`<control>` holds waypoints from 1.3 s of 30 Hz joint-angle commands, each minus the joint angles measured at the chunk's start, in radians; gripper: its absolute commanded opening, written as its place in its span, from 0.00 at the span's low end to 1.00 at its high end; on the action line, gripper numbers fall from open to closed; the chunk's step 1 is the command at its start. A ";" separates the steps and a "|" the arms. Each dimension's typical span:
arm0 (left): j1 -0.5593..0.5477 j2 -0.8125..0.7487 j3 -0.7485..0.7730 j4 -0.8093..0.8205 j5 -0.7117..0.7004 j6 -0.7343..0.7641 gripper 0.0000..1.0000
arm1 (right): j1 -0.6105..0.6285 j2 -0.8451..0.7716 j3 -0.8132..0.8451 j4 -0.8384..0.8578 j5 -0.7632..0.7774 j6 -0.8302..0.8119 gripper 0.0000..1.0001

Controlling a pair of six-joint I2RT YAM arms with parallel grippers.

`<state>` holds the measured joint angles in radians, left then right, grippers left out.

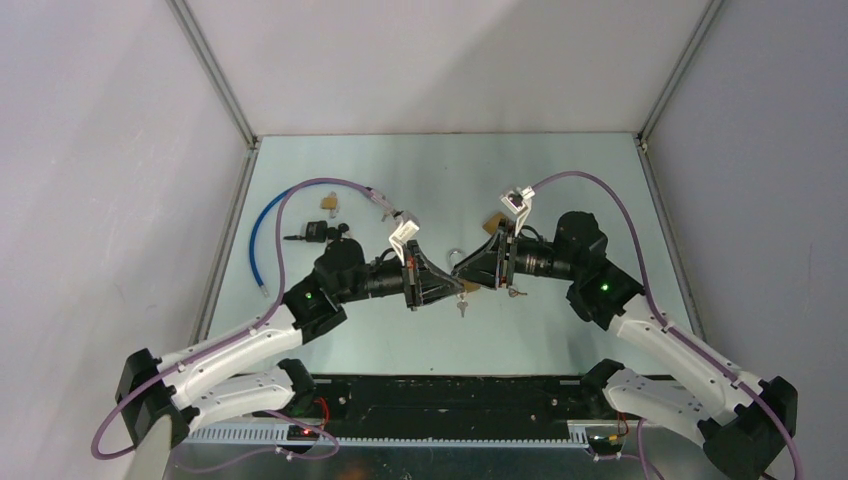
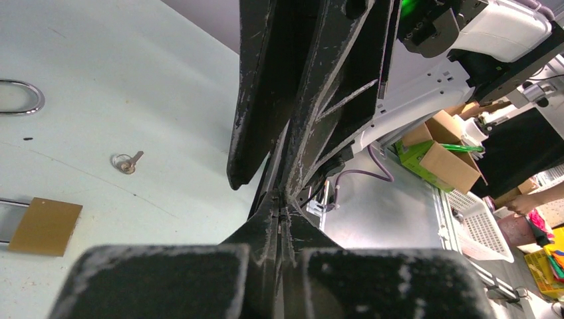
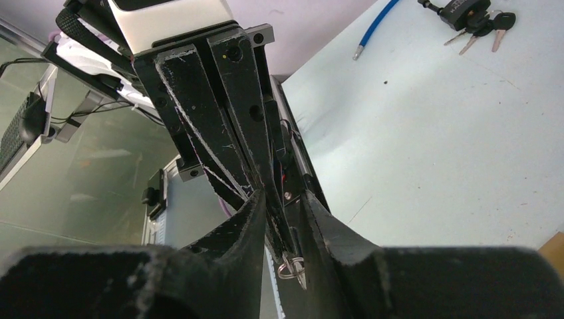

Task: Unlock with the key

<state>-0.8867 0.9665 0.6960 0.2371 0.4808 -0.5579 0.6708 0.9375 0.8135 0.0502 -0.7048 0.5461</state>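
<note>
My two grippers meet tip to tip over the middle of the table. My left gripper (image 1: 460, 285) (image 2: 282, 203) is shut on a small silver key with a ring (image 3: 292, 267). My right gripper (image 1: 466, 274) (image 3: 282, 199) is open, and its fingers (image 3: 249, 219) stand on either side of the left fingertips and the key. A brass padlock (image 1: 493, 222) (image 2: 43, 226) lies on the table behind the grippers. A silver shackle loop (image 1: 455, 256) (image 2: 20, 96) lies beside them. Its body is partly hidden.
A loose key on a ring (image 1: 462, 307) (image 2: 126, 161) lies on the table just in front of the grippers. A black lock with a bunch of keys (image 1: 320, 232) (image 3: 465, 13), a blue cable (image 1: 262, 240) and another brass padlock (image 1: 328, 203) lie at the back left.
</note>
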 commanded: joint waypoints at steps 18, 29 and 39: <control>0.041 -0.007 -0.012 0.170 -0.032 -0.123 0.00 | 0.000 -0.034 -0.102 0.143 0.022 0.100 0.21; 0.040 -0.012 -0.023 0.190 -0.033 -0.131 0.01 | 0.001 -0.030 -0.102 0.165 0.040 0.111 0.00; 0.041 -0.045 -0.058 0.196 -0.133 -0.162 0.28 | 0.015 -0.131 -0.132 0.172 0.292 0.118 0.00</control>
<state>-0.8520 0.9604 0.6559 0.3710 0.4145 -0.6975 0.6724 0.8505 0.6949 0.2062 -0.5415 0.6621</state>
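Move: The left hand already holds the keys, which hang about 2 cm below its closed tips. From the right hand, half open with its fingertips around them, the keys lie roughly 2 cm back, 1 cm right and 2 cm below. From the right hand, the padlock on the table is some 12 cm ahead and 2 cm right, and the loose key about 10 cm ahead and 12 cm right, both roughly 25 cm below. Right fingers pinch the keys, then ease forward-right about 2 cm; left opens, releasing them, moving forward-up 2.5 cm. ##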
